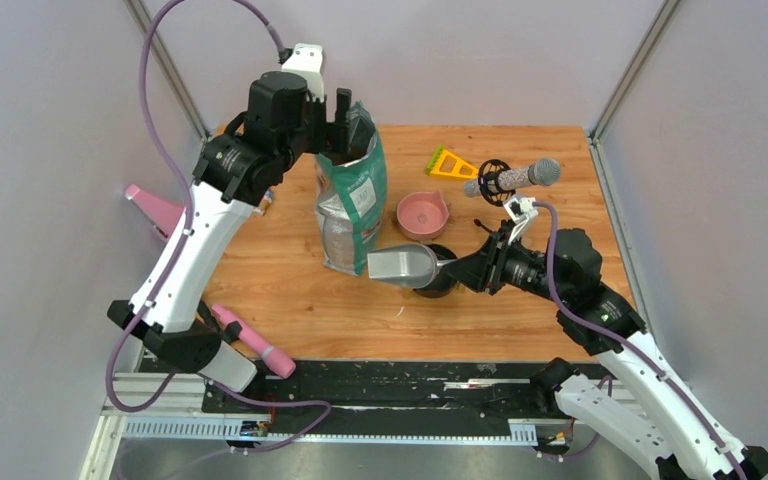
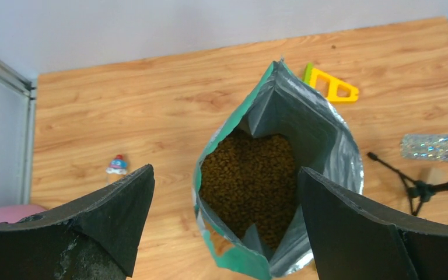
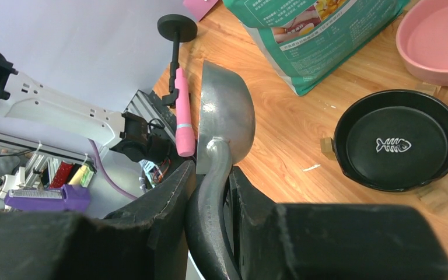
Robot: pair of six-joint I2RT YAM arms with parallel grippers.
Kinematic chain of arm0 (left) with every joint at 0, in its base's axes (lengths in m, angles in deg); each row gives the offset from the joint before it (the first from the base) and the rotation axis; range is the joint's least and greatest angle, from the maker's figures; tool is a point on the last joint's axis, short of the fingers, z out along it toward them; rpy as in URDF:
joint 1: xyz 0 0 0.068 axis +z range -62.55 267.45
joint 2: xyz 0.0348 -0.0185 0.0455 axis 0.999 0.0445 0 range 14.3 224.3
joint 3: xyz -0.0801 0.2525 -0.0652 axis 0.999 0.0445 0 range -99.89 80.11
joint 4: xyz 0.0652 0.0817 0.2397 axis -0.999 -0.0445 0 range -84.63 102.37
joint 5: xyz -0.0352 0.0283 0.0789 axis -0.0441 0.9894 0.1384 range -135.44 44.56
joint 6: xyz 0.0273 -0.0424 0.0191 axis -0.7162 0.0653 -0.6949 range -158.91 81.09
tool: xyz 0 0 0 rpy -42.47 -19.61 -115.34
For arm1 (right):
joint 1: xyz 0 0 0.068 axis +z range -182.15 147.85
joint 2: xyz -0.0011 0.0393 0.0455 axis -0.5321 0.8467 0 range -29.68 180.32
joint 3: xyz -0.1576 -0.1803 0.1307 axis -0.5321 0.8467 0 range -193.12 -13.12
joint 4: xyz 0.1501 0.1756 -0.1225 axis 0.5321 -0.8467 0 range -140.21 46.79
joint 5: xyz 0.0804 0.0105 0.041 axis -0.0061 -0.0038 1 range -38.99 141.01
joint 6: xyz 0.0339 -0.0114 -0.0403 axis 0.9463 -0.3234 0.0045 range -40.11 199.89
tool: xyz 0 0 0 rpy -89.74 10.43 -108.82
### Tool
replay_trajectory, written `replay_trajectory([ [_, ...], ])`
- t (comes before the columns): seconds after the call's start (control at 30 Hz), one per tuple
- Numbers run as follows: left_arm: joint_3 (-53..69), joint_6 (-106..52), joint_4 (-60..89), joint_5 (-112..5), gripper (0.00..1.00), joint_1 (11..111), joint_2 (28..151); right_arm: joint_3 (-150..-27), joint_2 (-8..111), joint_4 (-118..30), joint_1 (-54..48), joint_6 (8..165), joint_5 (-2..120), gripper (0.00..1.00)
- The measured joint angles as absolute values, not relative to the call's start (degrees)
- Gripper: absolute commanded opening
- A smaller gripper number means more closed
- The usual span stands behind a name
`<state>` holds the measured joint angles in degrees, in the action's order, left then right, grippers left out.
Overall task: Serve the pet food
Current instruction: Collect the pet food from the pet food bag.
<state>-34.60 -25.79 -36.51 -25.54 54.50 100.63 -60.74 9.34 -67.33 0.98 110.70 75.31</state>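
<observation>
The pet food (image 2: 248, 181) is a brown heap of kibble inside the open teal-green and white bag (image 1: 352, 200), which stands upright mid-table. My left gripper (image 1: 328, 112) hovers open above the bag's mouth. In the left wrist view its fingers (image 2: 116, 216) straddle the bag's near rim without touching it. My right gripper (image 3: 213, 175) is shut on the handle of the grey scoop (image 3: 224, 111). The scoop (image 1: 403, 264) hangs tilted just right of the bag's foot, over the black bowl (image 1: 442, 280). No kibble shows in the scoop. The black bowl (image 3: 398, 140) is empty.
A pink bowl (image 1: 422, 213) sits behind the black one, right of the bag. A yellow triangle (image 1: 450, 163) and a microphone on a small stand (image 1: 510, 178) lie at the back right. A small toy figure (image 2: 116, 164) lies left of the bag. Pink objects sit at the left edge (image 1: 153, 208) and near front (image 1: 255, 340).
</observation>
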Motion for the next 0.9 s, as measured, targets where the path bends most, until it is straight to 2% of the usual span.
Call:
replay_trajectory([
  [0.2,-40.15,-30.81,-40.62,-25.13,1.0,55.66,106.31,-60.63,9.17,-67.33,0.98,109.98,76.44,0.0],
  [0.4,-45.84,-35.23,-44.71,-29.96,1.0,58.67,114.13,-58.86,9.74,-67.44,0.98,109.87,77.1,0.0],
  [0.47,-47.37,-36.69,-45.98,-31.23,0.94,59.13,116.45,-58.86,10.39,-67.36,0.98,109.76,77.28,0.0],
  [0.53,-49.12,-37.81,-47.4,-31.71,0.79,59.26,118.48,-58.86,11.03,-67.36,0.98,109.76,77.54,0.0],
  [0.57,-50.38,-38.35,-48.25,-31.73,0.61,59.26,119.58,-58.86,11.31,-67.36,0.98,109.76,77.63,0.0],
  [0.6,-51.41,-38.75,-48.8,-31.58,0.37,59.26,120.34,-58.86,11.64,-67.36,0.98,109.76,77.69,0.0],
  [0.63,-52.35,-39.47,-49.26,-31.34,0.24,59.24,121.09,-58.86,12.01,-67.33,0.98,109.76,77.78,0.0],
  [0.67,-52.83,-39.34,-49.63,-31.16,0.05,59.24,121.43,-58.86,12.25,-67.33,0.98,109.76,77.87,0.0],
  [0.73,-53.22,-40.43,-50.06,-30.09,0.0,59.22,121.68,-58.86,12.8,-67.33,0.98,109.76,78.17,0.0],
  [0.9,-52.35,-42.03,-49.08,-24.56,0.0,58.96,121.54,-58.86,13.36,-67.31,0.98,109.76,78.41,0.0],
])
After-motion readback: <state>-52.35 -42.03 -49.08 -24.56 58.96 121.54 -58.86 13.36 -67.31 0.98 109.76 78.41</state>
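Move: The left side of the pet food bag's rim is about 7 cm ahead of my open left hand, neither left nor right, and some 8 cm below it; the mouth's middle is 6 cm ahead and 5 cm right. Down on the table, the pink bowl is about 6 cm ahead and 20 cm right, a small toy bottle 9 cm ahead and 17 cm left. From my right hand, that rim is some 26 cm ahead, 24 cm left and 7 cm higher. I reach my left hand forward and down about 7 cm each way onto the left side of the bag's rim, rolling it some 20 degrees so its left side rises and tipping it a little further down. The open fingers then shut, pinch the bag wall, and start drawing it left by a centimetre or two. My right hand keeps the scoop and sinks about 3 cm. ##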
